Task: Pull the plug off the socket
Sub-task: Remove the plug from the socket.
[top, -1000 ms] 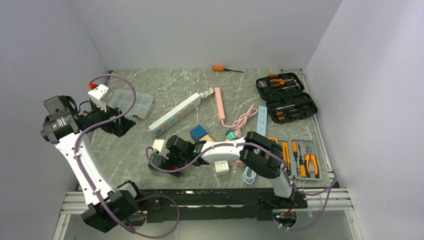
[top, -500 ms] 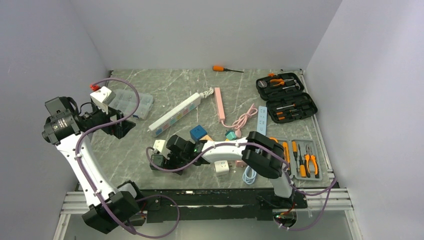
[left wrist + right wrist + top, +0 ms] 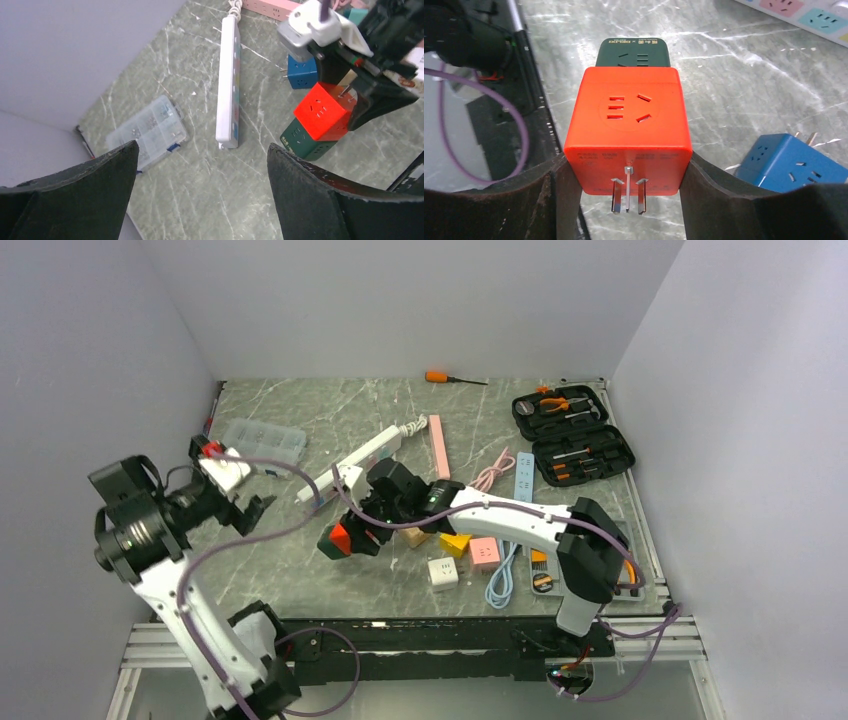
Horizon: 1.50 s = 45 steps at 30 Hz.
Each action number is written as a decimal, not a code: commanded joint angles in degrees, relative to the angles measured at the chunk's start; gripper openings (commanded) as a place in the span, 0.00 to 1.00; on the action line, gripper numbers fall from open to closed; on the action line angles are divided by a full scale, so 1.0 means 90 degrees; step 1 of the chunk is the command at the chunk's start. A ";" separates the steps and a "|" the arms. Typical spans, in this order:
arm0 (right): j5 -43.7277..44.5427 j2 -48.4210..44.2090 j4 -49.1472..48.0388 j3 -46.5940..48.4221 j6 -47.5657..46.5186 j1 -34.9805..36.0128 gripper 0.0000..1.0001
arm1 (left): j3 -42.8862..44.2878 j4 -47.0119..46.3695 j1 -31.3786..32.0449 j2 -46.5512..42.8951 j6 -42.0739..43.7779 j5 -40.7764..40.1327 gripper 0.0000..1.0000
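Note:
My right gripper [image 3: 352, 535] [image 3: 625, 165] is shut on a red cube [image 3: 340, 537] [image 3: 626, 115], one finger on each side face. The cube's three metal prongs point back at the wrist camera and are bare. A dark green socket cube [image 3: 328, 548] [image 3: 634, 52] sits flush against the red cube's far face. The joint between them is hidden. The left wrist view shows both, the red cube [image 3: 322, 110] above the green cube [image 3: 305, 142]. My left gripper [image 3: 250, 510] [image 3: 202, 150] hangs open to their left, holding nothing.
A white power strip [image 3: 350, 462] [image 3: 227, 85] and a pink strip [image 3: 438, 445] lie behind. A blue cube [image 3: 794, 162] lies right of the grip. White [image 3: 443, 573], pink [image 3: 485, 552] and yellow [image 3: 455, 540] blocks lie toward the front. A clear organizer [image 3: 262, 440] sits left, tool cases [image 3: 572, 435] right.
My right gripper closed on the red cube and lifted it above the table. The left arm rose a little and turned, still open.

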<state>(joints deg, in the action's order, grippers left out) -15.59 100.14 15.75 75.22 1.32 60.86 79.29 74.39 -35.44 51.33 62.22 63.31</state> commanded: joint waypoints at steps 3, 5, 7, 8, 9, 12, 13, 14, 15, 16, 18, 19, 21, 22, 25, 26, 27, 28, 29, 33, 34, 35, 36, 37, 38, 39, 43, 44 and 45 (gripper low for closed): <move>-0.0497 -0.0907 -0.0439 -0.0347 0.0845 -0.0339 0.00 | -0.1197 -0.0517 -0.0017 -0.1208 0.1076 0.0896 0.99; -0.0438 -0.1127 -0.0701 -0.0593 0.1042 -0.0463 0.00 | -0.1546 -0.0682 0.0003 -0.1330 0.0982 0.1190 0.99; -0.0334 -0.1323 -0.0940 -0.0706 0.1213 -0.0562 0.00 | -0.1860 -0.0617 0.0026 -0.1223 0.1238 0.1519 0.99; -0.0267 -0.1402 -0.0994 -0.0702 0.1267 -0.0586 0.00 | -0.2071 -0.0736 0.0061 -0.1114 0.1285 0.1620 0.98; -0.0176 -0.1437 -0.0994 -0.0649 0.1303 -0.0607 0.00 | -0.2279 -0.0781 0.0126 -0.1011 0.1365 0.1674 0.99; 0.0048 -0.1452 -0.0858 -0.0361 0.1467 -0.0644 0.00 | -0.2632 -0.0321 0.0554 -0.0690 0.2178 0.1718 0.99; 0.0094 -0.1475 -0.0878 -0.0305 0.1544 -0.0658 0.00 | -0.2703 -0.0434 0.0800 -0.0629 0.2121 0.1690 0.99; 0.0163 -0.1523 -0.0910 -0.0268 0.1640 -0.0682 0.00 | -0.2776 -0.0767 0.1029 -0.0635 0.1837 0.1632 0.99; 0.0222 -0.1560 -0.0920 -0.0225 0.1737 -0.0704 0.00 | -0.2892 -0.1227 0.1254 -0.0702 0.1361 0.1544 0.99; 0.0269 -0.1588 -0.0936 -0.0194 0.1855 -0.0734 0.00 | -0.3064 -0.2018 0.1489 -0.0846 0.0736 0.1388 0.99; 0.0294 -0.1626 -0.0939 -0.0152 0.2035 -0.0792 0.00 | -0.3502 -0.3611 0.2034 -0.1211 -0.0669 0.0774 0.99; 0.0290 -0.1640 -0.0927 -0.0120 0.2107 -0.0823 0.00 | -0.3669 -0.4131 0.2457 -0.1392 -0.0997 0.0441 0.99; 0.0313 -0.1629 -0.0858 -0.0044 0.2231 -0.0865 0.00 | -0.3784 -0.4410 0.3192 -0.1323 -0.0832 -0.0273 0.99; 0.0360 -0.1626 -0.0806 -0.0009 0.2296 -0.0877 0.00 | -0.3705 -0.4311 0.3476 -0.1209 -0.0599 -0.0563 0.99; 0.0409 -0.1621 -0.0656 0.0045 0.2355 -0.0926 0.00 | -0.3525 -0.4290 0.4107 -0.0970 -0.0335 -0.1103 0.99; 0.0421 -0.1630 -0.0643 0.0029 0.2375 -0.0929 0.00 | -0.3531 -0.4421 0.4301 -0.0959 -0.0345 -0.1282 0.99; 0.0424 -0.1650 -0.0653 0.0001 0.2400 -0.0942 0.00 | -0.3579 -0.4529 0.4481 -0.0978 -0.0286 -0.1464 0.99; 0.0422 -0.1674 -0.0681 -0.0047 0.2430 -0.0941 0.00 | -0.3651 -0.4604 0.4702 -0.1006 -0.0203 -0.1652 0.99; 0.0407 -0.1715 -0.0730 -0.0111 0.2460 -0.0941 0.00 | -0.3724 -0.4668 0.4922 -0.1051 -0.0106 -0.1844 0.99; 0.0337 -0.1872 -0.0947 -0.0341 0.2601 -0.0942 0.00 | -0.4038 -0.4989 0.5487 -0.1138 -0.0164 -0.2558 0.99; 0.0294 -0.1907 -0.1012 -0.0392 0.2651 -0.0942 0.00 | -0.4116 -0.5062 0.5556 -0.1168 -0.0155 -0.2656 0.99; 0.0239 -0.1943 -0.1088 -0.0484 0.2703 -0.0940 0.00 | -0.4209 -0.5186 0.5610 -0.1192 -0.0171 -0.2752 0.99; 0.0184 -0.1980 -0.1160 -0.0545 0.2754 -0.0947 0.00 | -0.4299 -0.5327 0.5662 -0.1230 -0.0238 -0.2850 0.99; 0.0133 -0.2023 -0.1224 -0.0592 0.2796 -0.0943 0.00 | -0.4357 -0.5454 0.5695 -0.1255 -0.0287 -0.2930 0.99; 0.0102 -0.2072 -0.1280 -0.0650 0.2836 -0.0942 0.00 | -0.4398 -0.5514 0.5719 -0.1262 -0.0305 -0.2982 0.99; 0.0054 -0.2104 -0.1341 -0.0689 0.2865 -0.0942 0.00 | -0.4420 -0.5574 0.5738 -0.1240 -0.0320 -0.3012 0.99; -0.0095 -0.2215 -0.1484 -0.0783 0.2942 -0.0936 0.00 | -0.4400 -0.5568 0.5786 -0.1094 -0.0341 -0.3018 0.99; -0.0156 -0.2238 -0.1531 -0.0814 0.2976 -0.0933 0.00 | -0.4405 -0.5629 0.5805 -0.1078 -0.0408 -0.3006 1.00; -0.0204 -0.2257 -0.1550 -0.0827 0.3014 -0.0927 0.00 | -0.4414 -0.5685 0.5824 -0.1070 -0.0453 -0.3003 0.99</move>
<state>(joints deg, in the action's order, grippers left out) -14.33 83.50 9.96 67.48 26.15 52.47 39.42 27.11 16.29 41.21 60.12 37.26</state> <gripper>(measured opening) 0.636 0.994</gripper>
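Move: The green plug, stuck on the far side of the red plug that the right hand already grips, lies about 11 cm to the right of the empty left hand, 2 cm back and some 23 cm below; the red one is about 4 cm farther right. From the left hand, the white power strip's middle is some 15 cm ahead, 13 cm right, and the blue plug 7 cm ahead, 23 cm right, both on the table. From the right hand the green plug is about 5 cm left, 1 cm ahead, 4 cm lower. The green and red plugs, still joined, are lifted about 9 cm by the right hand, which also shifts right, then forward, and turns clockwise while keeping its grip on the red plug. Wide open, the left hand first dips back, then sinks and swings right, about 13 cm each way, turning clockwise some 30 degrees to line its fingers up with the green plug, coming close without visible contact. ##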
